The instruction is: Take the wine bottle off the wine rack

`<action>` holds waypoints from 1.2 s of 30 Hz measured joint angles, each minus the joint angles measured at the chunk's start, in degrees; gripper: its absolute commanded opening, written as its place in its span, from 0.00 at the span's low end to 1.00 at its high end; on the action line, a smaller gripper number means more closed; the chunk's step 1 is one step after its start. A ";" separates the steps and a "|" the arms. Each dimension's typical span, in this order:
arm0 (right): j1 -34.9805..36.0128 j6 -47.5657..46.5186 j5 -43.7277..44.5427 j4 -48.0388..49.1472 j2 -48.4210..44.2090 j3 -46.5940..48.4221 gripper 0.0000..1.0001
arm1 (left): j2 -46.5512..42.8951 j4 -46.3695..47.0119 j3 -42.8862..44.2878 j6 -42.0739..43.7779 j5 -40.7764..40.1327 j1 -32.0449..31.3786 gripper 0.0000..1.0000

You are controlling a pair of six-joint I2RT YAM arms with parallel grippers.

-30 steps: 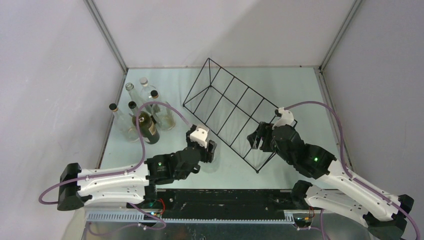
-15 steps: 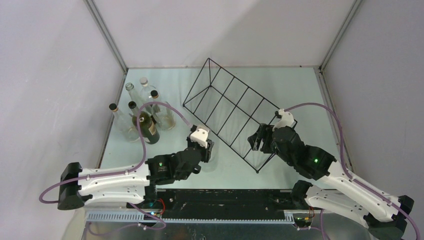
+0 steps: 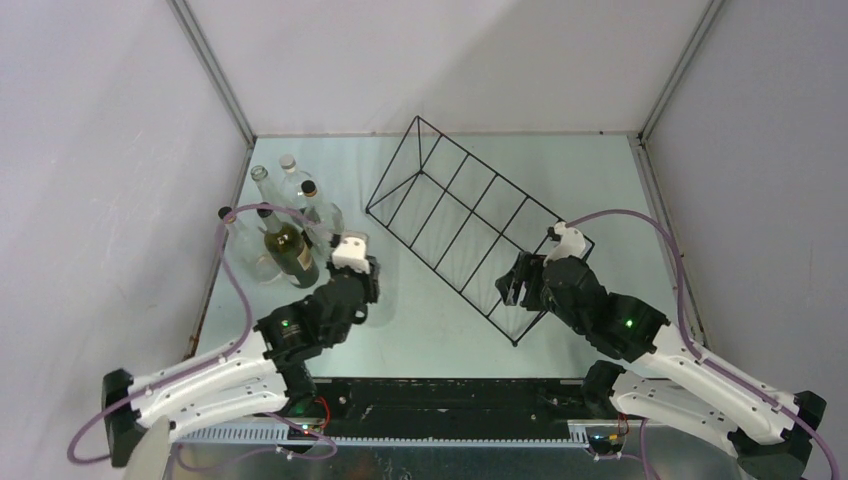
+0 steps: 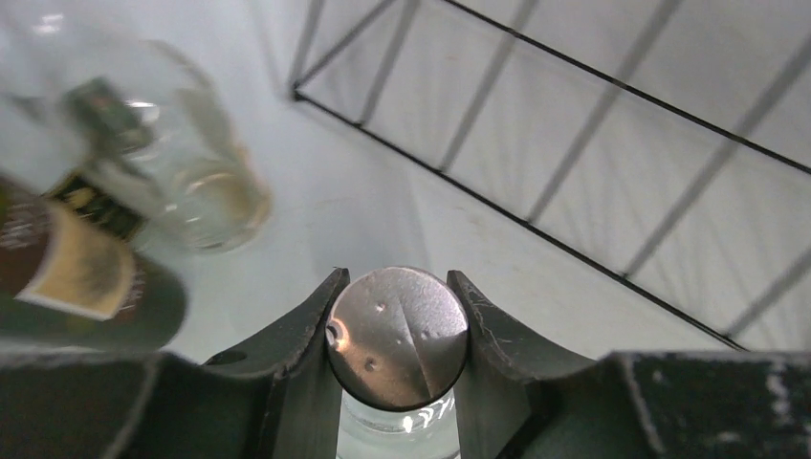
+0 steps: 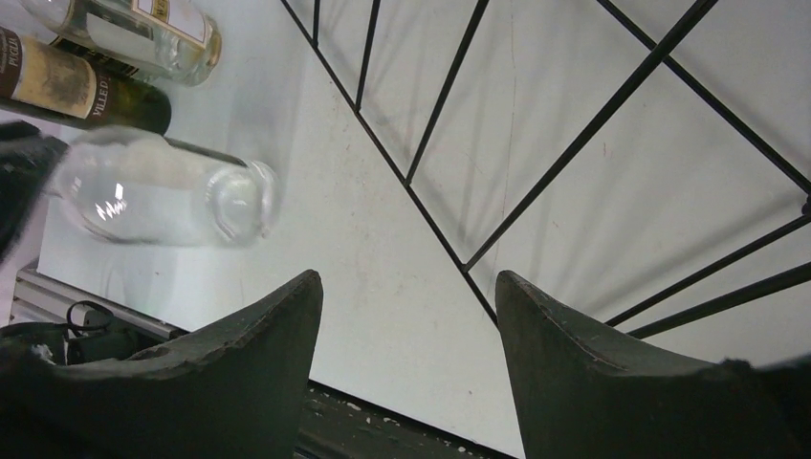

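Note:
The wine rack (image 3: 470, 222), a black thin-wire frame, lies slantwise across the middle of the table; nothing shows in its compartments. My left gripper (image 3: 352, 285) is left of it, shut on the metal cap (image 4: 397, 335) of a clear glass wine bottle (image 5: 163, 201), with both fingers pressed to the cap's sides. The bottle is off the rack, beside the rack's long near wire (image 4: 507, 218). I cannot tell whether it touches the table. My right gripper (image 3: 515, 280) is open at the rack's near right end, nothing between its fingers, with a rack wire (image 5: 409, 184) just ahead.
Several bottles (image 3: 285, 215) stand grouped at the table's back left, among them a dark green labelled one (image 3: 292, 252) right beside my left gripper. Grey walls close in the table on three sides. The black base rail (image 3: 450, 395) runs along the near edge.
My left gripper has shut on the clear bottle's cap and swung left with it, away from the rack and toward the bottle group. The right arm has barely moved.

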 measured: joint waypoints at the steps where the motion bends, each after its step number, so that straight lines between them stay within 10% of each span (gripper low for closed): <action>1: 0.00 0.00 -0.17 0.13 0.02 -0.22 0.69 | -1.38 -0.76 -0.42 0.02 0.17 2.25 0.00; 17: 0.00 -0.39 -2.29 2.45 2.58 -1.25 0.69 | -3.39 0.66 -1.40 3.61 7.76 31.36 0.00; 30: -0.02 -0.70 -2.99 2.86 3.39 -1.66 0.69 | 3.87 11.43 -1.40 7.89 10.95 36.72 0.00; 33: -0.02 -0.92 -3.32 2.89 3.39 -1.73 0.70 | 5.20 13.42 -1.40 8.52 10.82 36.76 0.04; 36: -0.02 -1.11 -3.37 2.86 3.39 -1.73 0.70 | 5.92 14.36 -1.40 8.98 10.45 36.76 0.31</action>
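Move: The held clear bottle is bound for the free table spot nearest the cork-stoppered bottle, about 10 cm ahead of the left hand, 13 cm left and 23 cm down. That cork-stoppered bottle stands 17 cm ahead and 15 cm left, the wine bottle 11 ahead and 23 left, both middles about 10 lower. The rack's middle is 17 ahead, 23 right, 14 below. From the right hand the spot is about 12 ahead, 42 left, 23 down. The clear bottle, still pinched at its neck and kept upright, goes with the left hand about 13 cm left and 9 cm forward at constant height, seemingly sliding over the table, towards the gap by the wine bottle. The wrist swings some 25 degrees counter-clockwise; the leftward sweep is quick, then it eases into a slow forward push. The right hand, empty and open, sinks about 2 cm over the rack's near end. ##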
